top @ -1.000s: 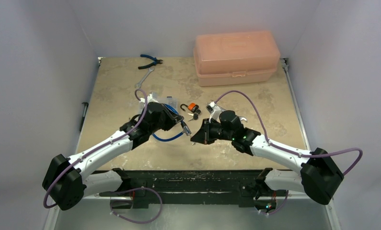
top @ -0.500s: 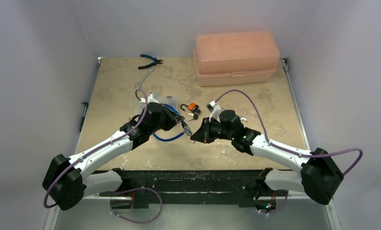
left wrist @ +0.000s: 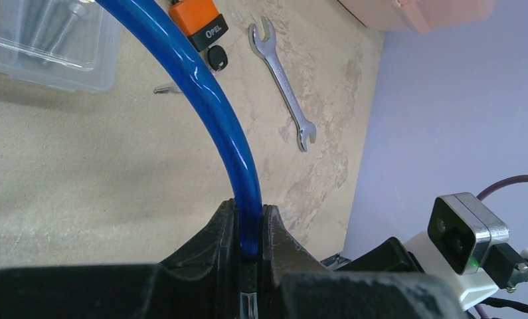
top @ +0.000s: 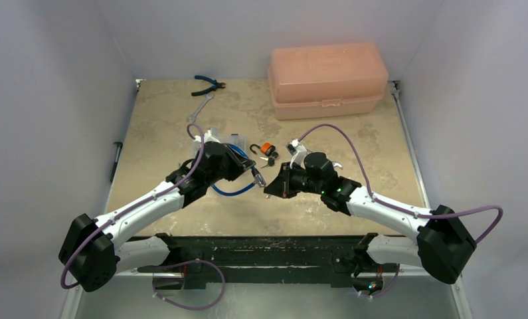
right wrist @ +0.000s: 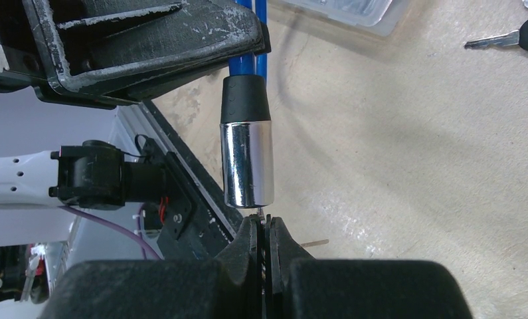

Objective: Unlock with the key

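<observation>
A blue cable lock loops over the table, and my left gripper is shut on the cable just behind its chrome lock cylinder. The left gripper holds that cylinder off the table, pointing at my right gripper. My right gripper is shut on the key. Only the key's thin metal tip shows between the pads. The tip meets the cylinder's end face. The key's head is hidden inside the pads.
An orange padlock lies beyond, shackle open, with a black-headed key at its base and another beside it. Nearby are a wrench, a clear plastic box, blue pliers and a peach case.
</observation>
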Controlling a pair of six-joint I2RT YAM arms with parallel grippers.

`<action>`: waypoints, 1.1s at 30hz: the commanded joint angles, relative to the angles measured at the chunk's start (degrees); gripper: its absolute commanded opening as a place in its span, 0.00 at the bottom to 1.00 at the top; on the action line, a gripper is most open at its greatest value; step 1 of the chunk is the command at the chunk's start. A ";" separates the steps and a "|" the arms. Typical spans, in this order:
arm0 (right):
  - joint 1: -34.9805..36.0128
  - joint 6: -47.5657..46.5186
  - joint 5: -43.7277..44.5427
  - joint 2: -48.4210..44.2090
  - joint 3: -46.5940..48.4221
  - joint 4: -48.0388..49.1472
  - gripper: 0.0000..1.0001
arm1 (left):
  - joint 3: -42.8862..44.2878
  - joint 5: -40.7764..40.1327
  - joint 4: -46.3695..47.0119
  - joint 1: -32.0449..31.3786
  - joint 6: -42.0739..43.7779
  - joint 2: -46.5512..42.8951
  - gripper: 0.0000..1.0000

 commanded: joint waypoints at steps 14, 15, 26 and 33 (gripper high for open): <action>0.02 -1.58 4.25 -1.29 10.00 6.09 0.00 | 4.24 8.75 2.50 -1.37 3.58 -0.25 0.00; -0.01 -1.66 4.47 -1.39 10.32 6.03 0.00 | 4.41 8.67 2.47 -1.65 3.74 -0.19 0.00; -0.06 -1.32 6.12 -4.18 8.51 5.79 0.00 | 3.04 10.43 5.22 -2.62 4.58 -1.57 0.00; -0.06 -0.64 6.46 -6.40 9.02 5.17 0.00 | 3.07 12.11 10.55 -2.70 6.33 -2.87 0.00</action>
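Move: The right gripper holds the key at the silver lock barrel, whose middle is about 5 cm ahead of it, 3 cm left and 1 cm higher. Some 24 cm ahead of it and roughly 15 cm down lies the orange padlock, level sideways, with the loose keys about 4 cm nearer. From the left gripper, closed on the cable just behind the barrel, the held key is about 7 cm back, 5 cm right and 2 cm lower. Lift both grippers together, slowly at first, about 5 cm up and roughly a centimetre forward, keeping the key lined up with the end of the lock barrel. Let the left drift a good centimetre right towards the key and tip its fingers up some 10 degrees, the right about 5. Keep both grips shut, left on the cable, right on the key. ##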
